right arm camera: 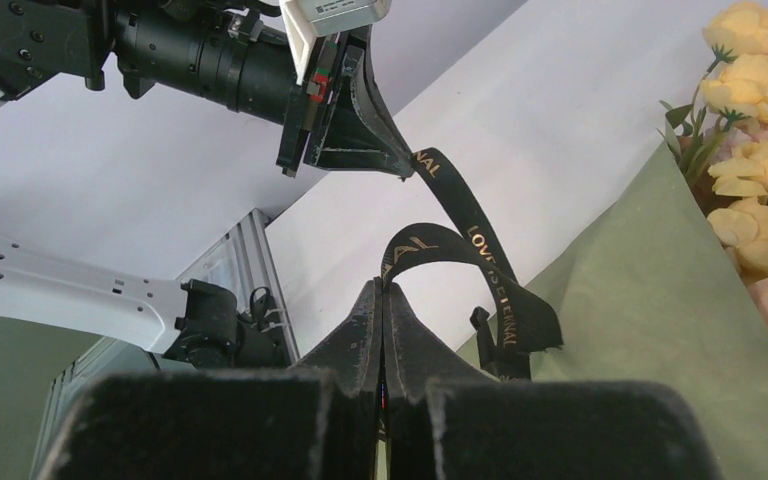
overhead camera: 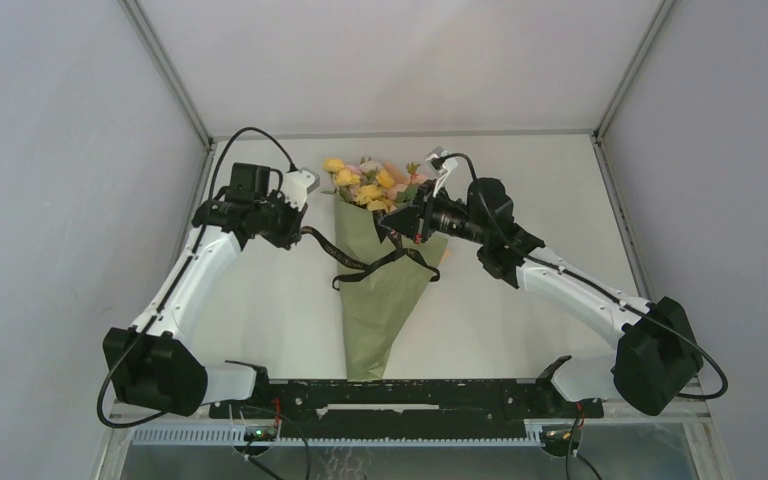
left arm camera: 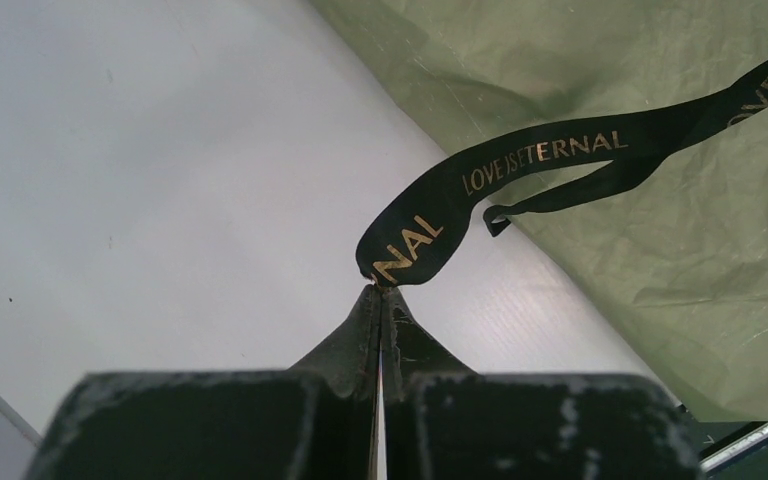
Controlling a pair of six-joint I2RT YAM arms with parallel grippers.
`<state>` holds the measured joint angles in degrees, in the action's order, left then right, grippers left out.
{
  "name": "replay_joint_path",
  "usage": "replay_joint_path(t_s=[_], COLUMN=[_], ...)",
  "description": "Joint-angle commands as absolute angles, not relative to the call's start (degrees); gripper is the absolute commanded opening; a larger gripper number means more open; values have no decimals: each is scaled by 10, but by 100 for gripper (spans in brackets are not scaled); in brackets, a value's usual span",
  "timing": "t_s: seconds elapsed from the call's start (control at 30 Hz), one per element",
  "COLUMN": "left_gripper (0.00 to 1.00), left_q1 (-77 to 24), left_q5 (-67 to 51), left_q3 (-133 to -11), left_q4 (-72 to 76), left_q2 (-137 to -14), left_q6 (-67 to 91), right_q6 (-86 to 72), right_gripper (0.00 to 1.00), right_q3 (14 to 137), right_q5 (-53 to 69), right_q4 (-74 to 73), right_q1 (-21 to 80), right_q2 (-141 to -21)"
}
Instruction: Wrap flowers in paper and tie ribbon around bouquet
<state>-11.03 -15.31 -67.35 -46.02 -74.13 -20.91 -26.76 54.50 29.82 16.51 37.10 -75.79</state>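
The bouquet lies mid-table: pink, yellow and cream flowers [overhead camera: 365, 183] at the far end, in a cone of olive-green paper [overhead camera: 375, 310] that narrows toward me. A black ribbon [overhead camera: 355, 265] with gold lettering crosses the cone. My left gripper [overhead camera: 304, 232] hangs left of the cone, shut on one part of the ribbon [left arm camera: 540, 155], jaws [left arm camera: 380, 292] pressed together. My right gripper [overhead camera: 388, 232] sits over the cone's upper part, shut [right arm camera: 382, 287] on a loop of the ribbon [right arm camera: 480, 235]. The right wrist view also shows the flowers [right arm camera: 760, 180], the paper [right arm camera: 640, 330] and the left gripper [right arm camera: 400, 170].
White enclosure walls with metal corner posts [overhead camera: 170, 70] ring the table. A black rail [overhead camera: 390, 395] with both arm bases runs along the near edge. An aluminium frame post [right arm camera: 255, 270] stands at the table's left side.
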Motion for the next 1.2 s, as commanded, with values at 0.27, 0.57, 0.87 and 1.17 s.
replay_joint_path(t_s=[0.27, 0.57, 0.87, 1.17], left_gripper=[0, 0, 0, 0], left_q1=[-123, -22, 421, 432], left_q5=[-146, -16, 100, 111], left_q3=[-721, -694, -511, -555], left_q4=[-482, -397, -186, -162], left_q2=[-739, -769, -817, -845], left_q6=[-198, -226, -428, -463], right_q6=[-265, -355, -432, -404], right_gripper=[0, 0, 0, 0], right_q3=[566, 516, 203, 208], right_q5=[281, 207, 274, 289], right_q4=[178, 188, 174, 209], right_q1=[372, 186, -434, -462], right_q2=[-770, -737, -545, -652])
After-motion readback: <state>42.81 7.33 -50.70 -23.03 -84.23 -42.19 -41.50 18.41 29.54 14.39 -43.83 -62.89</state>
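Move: Each hand already pinches one ribbon end. For the left hand, the loose ribbon crossing on the bouquet lies about 15 cm to its right, 3 cm back and 13 cm below. For the right hand it is some 8 cm to the left, about level ahead and 23 cm below. The flowers sit about 27 cm farther out than the crossing; the paper's narrow end is roughly 30 cm nearer the bases, both nearly in line with it. Outward in opposite directions, after about half a second nearly still, both hands snap away from the bouquet with the ribbon ends still pinched. The left goes some 36 cm left, sinking and drawing back, and turns about 50 degrees counter-clockwise; the right sweeps some 45 cm right in a forward-bulging arc while sinking, turning about 80 degrees clockwise. ##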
